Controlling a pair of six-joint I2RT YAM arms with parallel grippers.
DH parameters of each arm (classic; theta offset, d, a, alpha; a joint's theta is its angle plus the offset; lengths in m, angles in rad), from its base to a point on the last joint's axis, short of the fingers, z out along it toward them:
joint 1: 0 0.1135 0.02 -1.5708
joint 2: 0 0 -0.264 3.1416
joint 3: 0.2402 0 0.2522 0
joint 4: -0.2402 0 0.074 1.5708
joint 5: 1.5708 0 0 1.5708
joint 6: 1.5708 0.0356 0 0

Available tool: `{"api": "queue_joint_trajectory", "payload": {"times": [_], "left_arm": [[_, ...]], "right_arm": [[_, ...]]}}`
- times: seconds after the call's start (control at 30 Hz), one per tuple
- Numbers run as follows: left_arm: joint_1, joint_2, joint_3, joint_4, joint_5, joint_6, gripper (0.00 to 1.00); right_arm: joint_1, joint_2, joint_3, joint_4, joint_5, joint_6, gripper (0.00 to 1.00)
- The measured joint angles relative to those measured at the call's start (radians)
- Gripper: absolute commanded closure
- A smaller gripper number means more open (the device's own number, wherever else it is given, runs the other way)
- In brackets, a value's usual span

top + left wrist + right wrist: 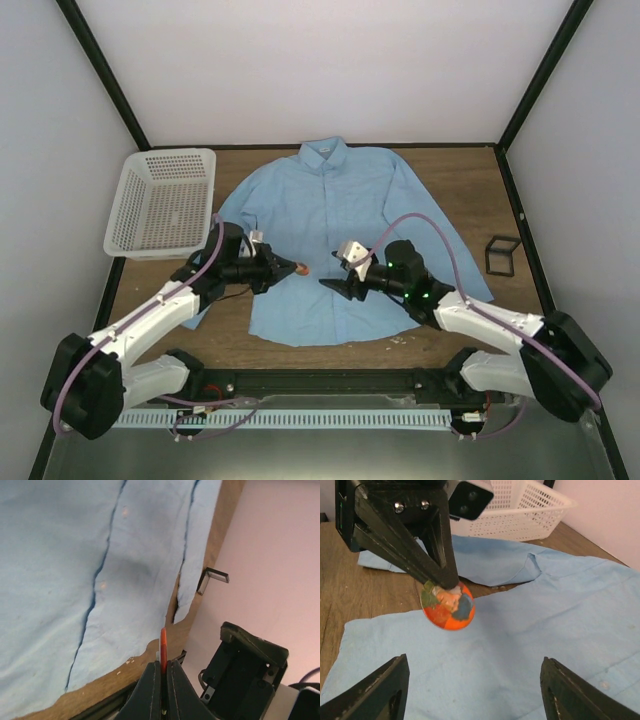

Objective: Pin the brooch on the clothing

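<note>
The clothing (330, 215), a light blue collared shirt, lies flat on the table. My left gripper (296, 268) is shut on the brooch (304, 269), a small orange-red disc, and holds it well above the shirt's lower front. The left wrist view shows the brooch (163, 645) edge-on, pinched between the closed jaws. In the right wrist view the brooch (448, 607) faces the camera with a coloured picture on it, hanging above the clothing (545, 630). My right gripper (331, 284) stands open a short way to its right, pointing at it, with nothing between its fingers (380, 690).
A white mesh basket (165, 200) stands at the back left, close to the shirt's sleeve. A small black square frame box (503, 255) sits at the right edge of the wooden table (470, 190). Black frame rails border the table.
</note>
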Motion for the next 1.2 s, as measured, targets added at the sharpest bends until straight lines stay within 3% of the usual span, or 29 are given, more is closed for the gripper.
{"api": "queue_joint_trajectory", "payload": {"times": [0.1,0.3,0.53,0.6,0.73,0.83,0.97,1.0,1.03,1.2], "left_arm": [[0.000,-0.001,-0.025,-0.005,0.010,-0.054,1.00],[0.003,0.012,-0.045,-0.009,0.031,-0.096,1.00],[0.003,0.031,-0.052,0.005,0.055,-0.108,1.00],[0.004,0.031,-0.052,0.011,0.056,-0.108,1.00],[0.011,0.031,-0.052,0.014,0.051,-0.116,0.97],[0.013,0.031,-0.051,0.014,0.050,-0.114,0.78],[0.013,0.026,-0.037,-0.008,0.043,-0.044,0.13],[0.013,0.017,-0.027,-0.025,0.034,-0.021,0.05],[0.014,0.004,-0.019,-0.035,0.026,0.003,0.01],[0.014,-0.114,0.006,-0.008,-0.005,0.126,0.00]], "right_arm": [[0.036,0.059,0.007,0.042,0.006,-0.066,0.44],[0.105,0.165,0.028,0.095,0.023,-0.175,0.46],[0.169,0.269,0.070,0.147,0.071,-0.257,0.82],[0.174,0.280,0.071,0.164,0.077,-0.259,0.97],[0.176,0.289,0.072,0.177,0.093,-0.273,0.99],[0.177,0.288,0.068,0.192,0.103,-0.261,0.99],[0.168,0.235,0.017,0.245,0.126,-0.140,0.99],[0.161,0.210,0.002,0.248,0.128,-0.098,0.99],[0.145,0.181,-0.012,0.247,0.119,-0.041,0.99],[0.003,0.042,-0.027,0.202,0.031,0.290,0.99]]}}
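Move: The left gripper already holds the brooch by its edge, the disc some 2 cm to the right of its hand point and 1 cm lower; the open right gripper waits about 10 cm to the left hand's right, level with it in reach. From the right hand, the brooch is roughly 7 cm to the left, 2 cm lower, neither ahead nor back. The shirt lies below, its middle about 16 cm under the right hand and 10 cm farther out. Lower the left gripper 2–3 cm, easing slightly back, and hold the brooch there while you bring the right gripper about 6 cm left and nearly 4 cm down, and shut its fingers on the disc's free side. Then open the left fingers wide and raise that hand some 6 cm, tilting its fingertips upward, while the right keeps its pinch and draws back right and up, finishing slightly forward. ##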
